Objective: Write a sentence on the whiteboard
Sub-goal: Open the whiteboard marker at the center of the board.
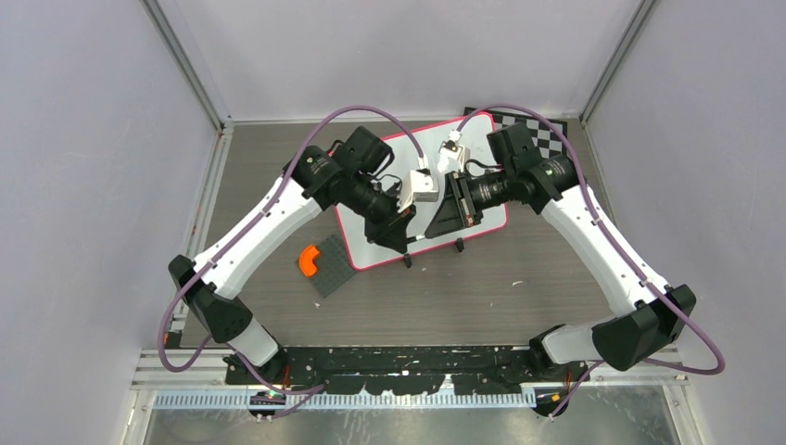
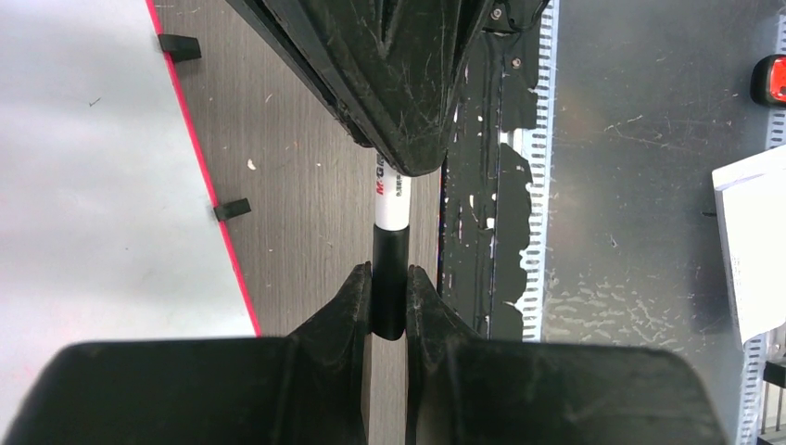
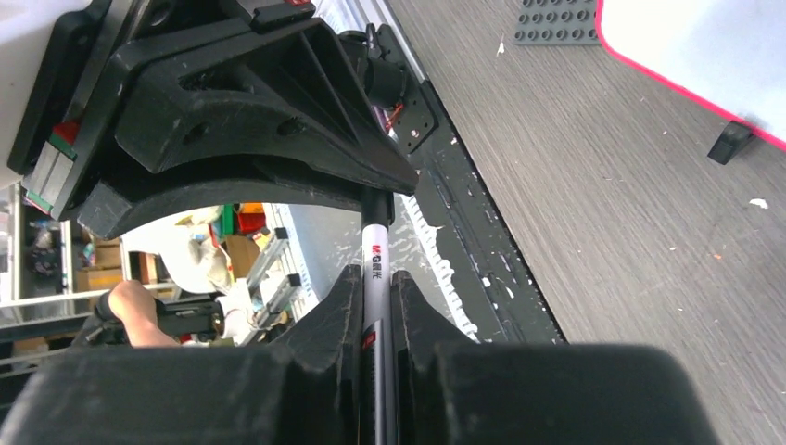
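The whiteboard (image 1: 482,209) lies flat at the middle back of the table, white with a red-pink rim; both arms reach over its near edge. A marker (image 2: 392,199) with a white barrel and a black cap hangs between the two grippers. My left gripper (image 2: 389,278) is shut on the black cap. My right gripper (image 3: 375,278) is shut on the white barrel (image 3: 374,243). In the top view the left gripper (image 1: 408,245) and the right gripper (image 1: 434,234) meet tip to tip above the board's near rim. The sentence is out of view; the board's visible parts (image 2: 93,185) are plain white.
A dark grey studded plate (image 1: 335,269) with an orange piece (image 1: 309,260) lies left of the board. A checkered chessboard (image 1: 533,130) sits at the back right. The board's black feet (image 2: 232,209) stand on the wood-grain table. Grey walls and metal posts close the sides.
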Robot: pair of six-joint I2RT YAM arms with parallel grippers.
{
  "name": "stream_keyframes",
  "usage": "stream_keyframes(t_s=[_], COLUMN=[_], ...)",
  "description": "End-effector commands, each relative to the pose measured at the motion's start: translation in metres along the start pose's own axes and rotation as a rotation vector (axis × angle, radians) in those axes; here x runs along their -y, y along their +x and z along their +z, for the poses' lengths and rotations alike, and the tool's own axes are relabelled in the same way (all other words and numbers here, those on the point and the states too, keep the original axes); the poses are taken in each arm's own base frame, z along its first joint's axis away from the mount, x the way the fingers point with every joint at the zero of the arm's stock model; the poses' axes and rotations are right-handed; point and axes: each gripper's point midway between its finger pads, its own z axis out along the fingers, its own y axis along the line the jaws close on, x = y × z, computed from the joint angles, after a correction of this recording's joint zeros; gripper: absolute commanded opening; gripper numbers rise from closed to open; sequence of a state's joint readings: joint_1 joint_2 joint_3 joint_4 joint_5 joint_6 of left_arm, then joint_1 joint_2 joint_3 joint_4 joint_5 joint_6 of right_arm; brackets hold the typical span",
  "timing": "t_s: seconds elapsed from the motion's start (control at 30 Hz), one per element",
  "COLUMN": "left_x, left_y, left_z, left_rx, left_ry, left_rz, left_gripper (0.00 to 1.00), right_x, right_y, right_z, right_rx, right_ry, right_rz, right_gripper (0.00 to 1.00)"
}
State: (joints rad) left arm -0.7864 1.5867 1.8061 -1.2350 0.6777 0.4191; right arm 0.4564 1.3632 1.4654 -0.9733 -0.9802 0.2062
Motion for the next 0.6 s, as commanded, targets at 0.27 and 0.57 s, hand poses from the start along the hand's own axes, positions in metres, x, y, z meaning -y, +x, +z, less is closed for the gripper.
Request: stream_keyframes(t_s=[0.27, 0.57], left_x=[-0.012, -0.024], left_y=[0.031, 0.080], left_z=[-0.015, -0.052], left_rx=[0.014, 0.036], left_ry=[-0.074, -0.142], left_rz=[0.010, -0.087], left_gripper=[0.00, 0.00], right_x=[-0.008, 0.013], right_y=[-0.014, -0.026], right_z=[-0.029, -0.064], right_rx=[0.074, 0.117], right_ry=[0.064, 0.188], right_rz=[-0.094, -0.111], right_gripper=[0.00, 0.00])
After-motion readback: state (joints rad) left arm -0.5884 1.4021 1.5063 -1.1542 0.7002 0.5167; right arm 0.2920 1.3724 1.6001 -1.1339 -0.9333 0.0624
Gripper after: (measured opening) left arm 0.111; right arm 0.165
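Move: My left fingers already pinch the cap; the marker's middle lies about 6 cm to their right and 3 cm higher. From my right fingers, closed on the barrel, the cap is some 5 cm to the left, 1 cm back and 2 cm lower. The whiteboard's middle lies about 20 cm ahead of my left hand, 2 cm right and 28 cm below; the grey plate is 4 cm ahead of that hand, 18 cm left, equally low. I keep both grips and pull the marker apart lengthwise: after a slow start with hardly any parting, the hands spring away from each other. My left hand carries the cap about 6 cm left while sinking 3 cm and edging forward; my right hand draws the barrel some 4 cm right and 3 cm forward, rising slightly. ##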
